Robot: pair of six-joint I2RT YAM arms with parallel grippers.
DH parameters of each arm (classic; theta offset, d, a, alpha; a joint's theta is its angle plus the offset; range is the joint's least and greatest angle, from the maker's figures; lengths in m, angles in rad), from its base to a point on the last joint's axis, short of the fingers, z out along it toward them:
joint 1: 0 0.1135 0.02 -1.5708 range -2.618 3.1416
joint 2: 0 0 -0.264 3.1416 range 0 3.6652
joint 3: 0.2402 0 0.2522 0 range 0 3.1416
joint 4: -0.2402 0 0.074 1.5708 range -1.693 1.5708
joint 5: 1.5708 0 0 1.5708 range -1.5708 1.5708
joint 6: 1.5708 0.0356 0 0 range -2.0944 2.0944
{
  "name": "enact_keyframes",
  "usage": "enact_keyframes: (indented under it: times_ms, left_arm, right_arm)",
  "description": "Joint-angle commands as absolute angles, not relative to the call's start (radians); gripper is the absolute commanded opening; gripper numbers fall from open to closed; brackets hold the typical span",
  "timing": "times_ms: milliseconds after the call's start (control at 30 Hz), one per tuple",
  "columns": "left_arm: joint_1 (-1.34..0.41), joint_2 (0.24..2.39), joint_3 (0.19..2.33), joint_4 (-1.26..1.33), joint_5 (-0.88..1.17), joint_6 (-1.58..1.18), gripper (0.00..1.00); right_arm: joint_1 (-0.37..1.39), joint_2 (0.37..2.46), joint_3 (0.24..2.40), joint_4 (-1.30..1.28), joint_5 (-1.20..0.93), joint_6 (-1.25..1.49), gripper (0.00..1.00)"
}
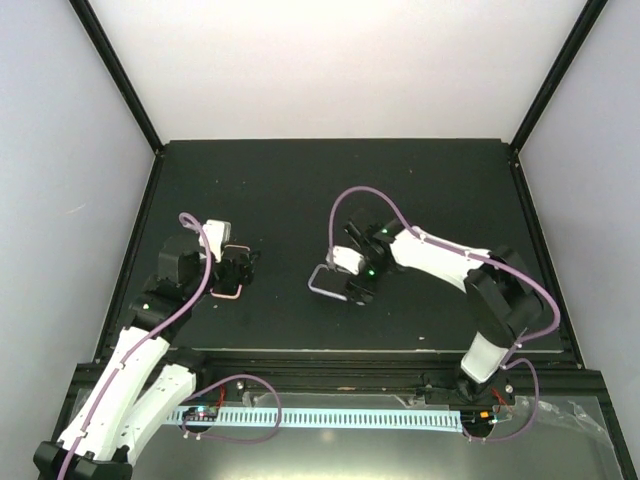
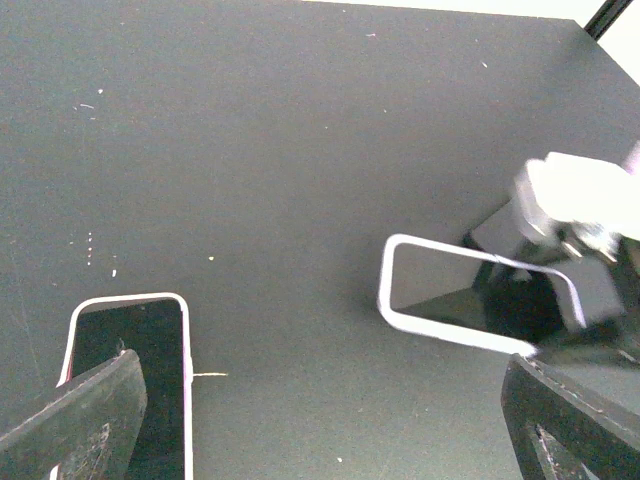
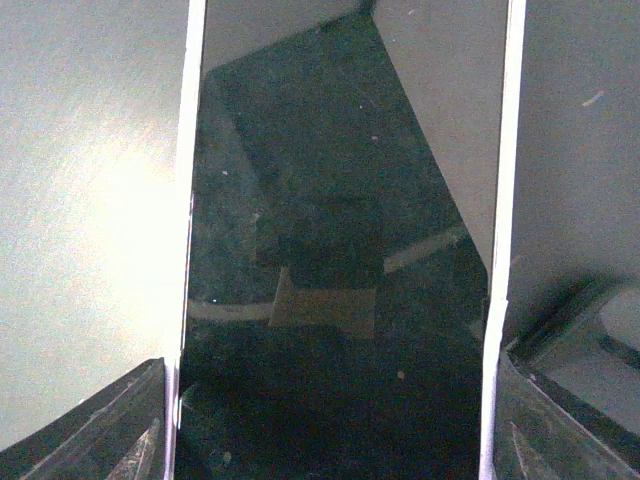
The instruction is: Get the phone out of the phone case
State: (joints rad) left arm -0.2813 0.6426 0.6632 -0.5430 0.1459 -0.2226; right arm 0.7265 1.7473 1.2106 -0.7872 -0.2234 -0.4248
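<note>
A phone (image 3: 340, 250) with a dark glossy screen sits in a white-rimmed phone case (image 3: 190, 200). My right gripper (image 3: 330, 430) is shut on the case, one finger pressed on each long edge. The top view has this phone case (image 1: 325, 281) left of centre on the mat, with the right gripper (image 1: 356, 281) over its right end. It also shows in the left wrist view, where the phone case (image 2: 400, 315) is at the right. My left gripper (image 2: 330, 430) is open over the mat with nothing between its fingers; in the top view the left gripper (image 1: 238, 268) is at the left.
A second flat dark slab with a pinkish-white rim (image 2: 150, 360) lies under my left gripper's left finger (image 2: 90, 415); the same slab (image 1: 230, 290) shows in the top view. I cannot tell whether it is a phone or a case. The black mat (image 1: 300, 190) ends at black frame rails.
</note>
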Motion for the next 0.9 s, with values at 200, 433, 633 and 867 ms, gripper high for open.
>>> enact_keyframes:
  times_ms: [200,433,633,867]
  left_arm:
    - [-0.285,0.724,0.662,-0.548,0.187,-0.228,0.99]
    - [-0.312,0.8,0.666,-0.554,0.184,-0.232,0.99]
    - [-0.419,0.901,0.703,-0.595,0.125,-0.268,0.99]
    - [-0.621,1.075,0.748,-0.465,0.165,-0.332,0.99]
  right_arm:
    - [0.712,1.565,0.954,-0.83,-0.191,-0.786,0.6]
    - [0.707,1.616,0.952,-0.687,0.005,-0.811,0.98]
    - [0.702,1.348,0.973,-0.827,-0.193,-0.712,1.0]
    - [0.693,0.742,0.803,-0.748,-0.238,-0.446,1.0]
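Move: The right hand still holds the phone in its pale case by one end, the phone's middle about 5 cm left of it and 1 cm ahead; the bare patch of table for it is some 3 cm back, 1 cm right and 4 cm below. The black phone lies 13 cm ahead and 5 cm right. From the open left hand the held phone is roughly 18 cm right, 2 cm ahead and 15 cm down, the pink-rimmed phone 7 cm ahead, 10 cm left. Back, to the right and slightly down, the right hand carries the phone about 6 cm each way, turning it counter-clockwise, then eases forward while lowering it, opens to let go and lifts off roughly 17 cm, fingers tilting outwards. Wide open, the left hand descends and then swings right towards the phone, tipping down. ##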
